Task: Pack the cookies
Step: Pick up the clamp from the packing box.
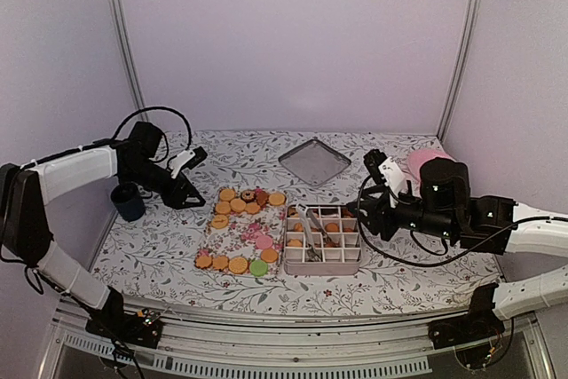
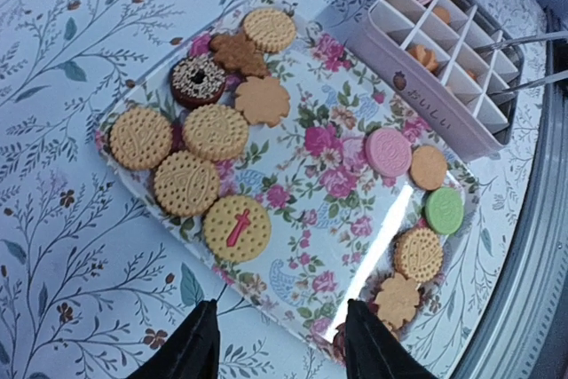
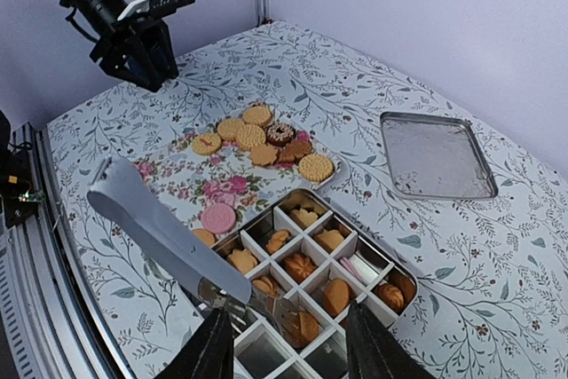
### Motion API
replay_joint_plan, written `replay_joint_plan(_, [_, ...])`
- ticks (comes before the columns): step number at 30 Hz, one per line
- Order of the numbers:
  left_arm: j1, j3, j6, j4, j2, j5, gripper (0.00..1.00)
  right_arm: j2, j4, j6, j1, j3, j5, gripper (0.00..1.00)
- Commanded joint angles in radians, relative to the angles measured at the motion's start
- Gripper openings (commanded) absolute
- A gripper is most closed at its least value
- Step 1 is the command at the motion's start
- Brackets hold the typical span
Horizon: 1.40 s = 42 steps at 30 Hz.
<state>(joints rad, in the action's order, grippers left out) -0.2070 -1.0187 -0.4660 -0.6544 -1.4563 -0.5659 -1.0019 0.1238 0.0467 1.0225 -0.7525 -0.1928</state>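
Cookies (image 2: 217, 130) lie in two groups on a floral tray (image 2: 328, 175), round golden ones plus a dark ring, a pink disc and a green one. More cookies (image 3: 300, 265) sit in the cells of a divided tin box (image 3: 409, 280) beside the tray. Metal tongs (image 3: 160, 228) rest across the box, handle pointing away to the left. My left gripper (image 2: 280, 343) hovers open by the tray's left edge, holding nothing. My right gripper (image 3: 293, 348) stands open above the box's near cells, with the tongs' tips lying below and between its fingers, untouched.
The tin's lid (image 1: 313, 163) lies flat behind the box. A dark blue cup (image 1: 129, 201) stands at the far left beside the left arm. A pink object (image 1: 426, 161) sits behind the right arm. Pale lavender walls close in the table at back and sides.
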Motion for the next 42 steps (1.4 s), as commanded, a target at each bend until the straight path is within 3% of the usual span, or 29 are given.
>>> replay_joint_plan(1, [-0.112, -0.089, 0.091, 0.054, -0.095, -0.060, 0.50, -0.017, 0.022, -0.050, 0.062, 0.042, 0.053, 0.46])
replay_joint_plan(9, [-0.322, -0.241, 0.158, 0.073, -0.318, -0.049, 0.53, -0.196, -0.029, -0.115, 0.112, -0.003, -0.019, 0.45])
replay_joint_plan(17, [-0.425, -0.313, 0.199, 0.111, -0.446, -0.096, 0.53, -0.353, -0.148, -0.154, 0.117, -0.053, -0.087, 0.39])
replay_joint_plan(22, [-0.473, -0.334, 0.209, 0.126, -0.496, -0.106, 0.53, -0.418, -0.180, -0.171, 0.126, -0.075, -0.168, 0.29])
replay_joint_plan(26, [-0.502, -0.367, 0.215, 0.128, -0.565, -0.124, 0.52, -0.419, -0.197, -0.175, 0.137, -0.075, -0.197, 0.20])
replay_joint_plan(31, [-0.531, -0.383, 0.194, 0.128, -0.605, -0.087, 0.51, -0.399, -0.216, -0.190, 0.170, -0.059, -0.245, 0.00])
replay_joint_plan(42, [-0.541, -0.372, 0.174, 0.117, -0.626, -0.025, 0.49, -0.316, -0.310, -0.125, 0.200, -0.024, -0.275, 0.00])
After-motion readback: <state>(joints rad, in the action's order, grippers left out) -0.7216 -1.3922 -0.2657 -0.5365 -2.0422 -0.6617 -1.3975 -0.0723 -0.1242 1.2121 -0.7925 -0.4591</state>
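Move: The clamp stands leaning in the packing box; its middle is about 7 cm left of the right hand, neither ahead nor back, and some 10 cm below. The box's middle lies roughly 8 cm ahead, 7 cm left and 21 cm below that hand. From the left hand, the box's middle is about 32 cm right, 3 cm back and 10 cm lower, the clamp 31 cm right, 10 cm back and level, and the pink cookie 17 cm right, 1 cm back and 12 cm lower. Down and left the right hand goes, dipping about 9 cm in a shallow curve back and then forward, its fingers tipping downward, then closing from half open to pinch a blade of the clamp and easing up a little. Meanwhile the left hand sweeps some 22 cm right, sinking and drawing slightly back, turning clockwise, and stops half open against the box's left wall. ##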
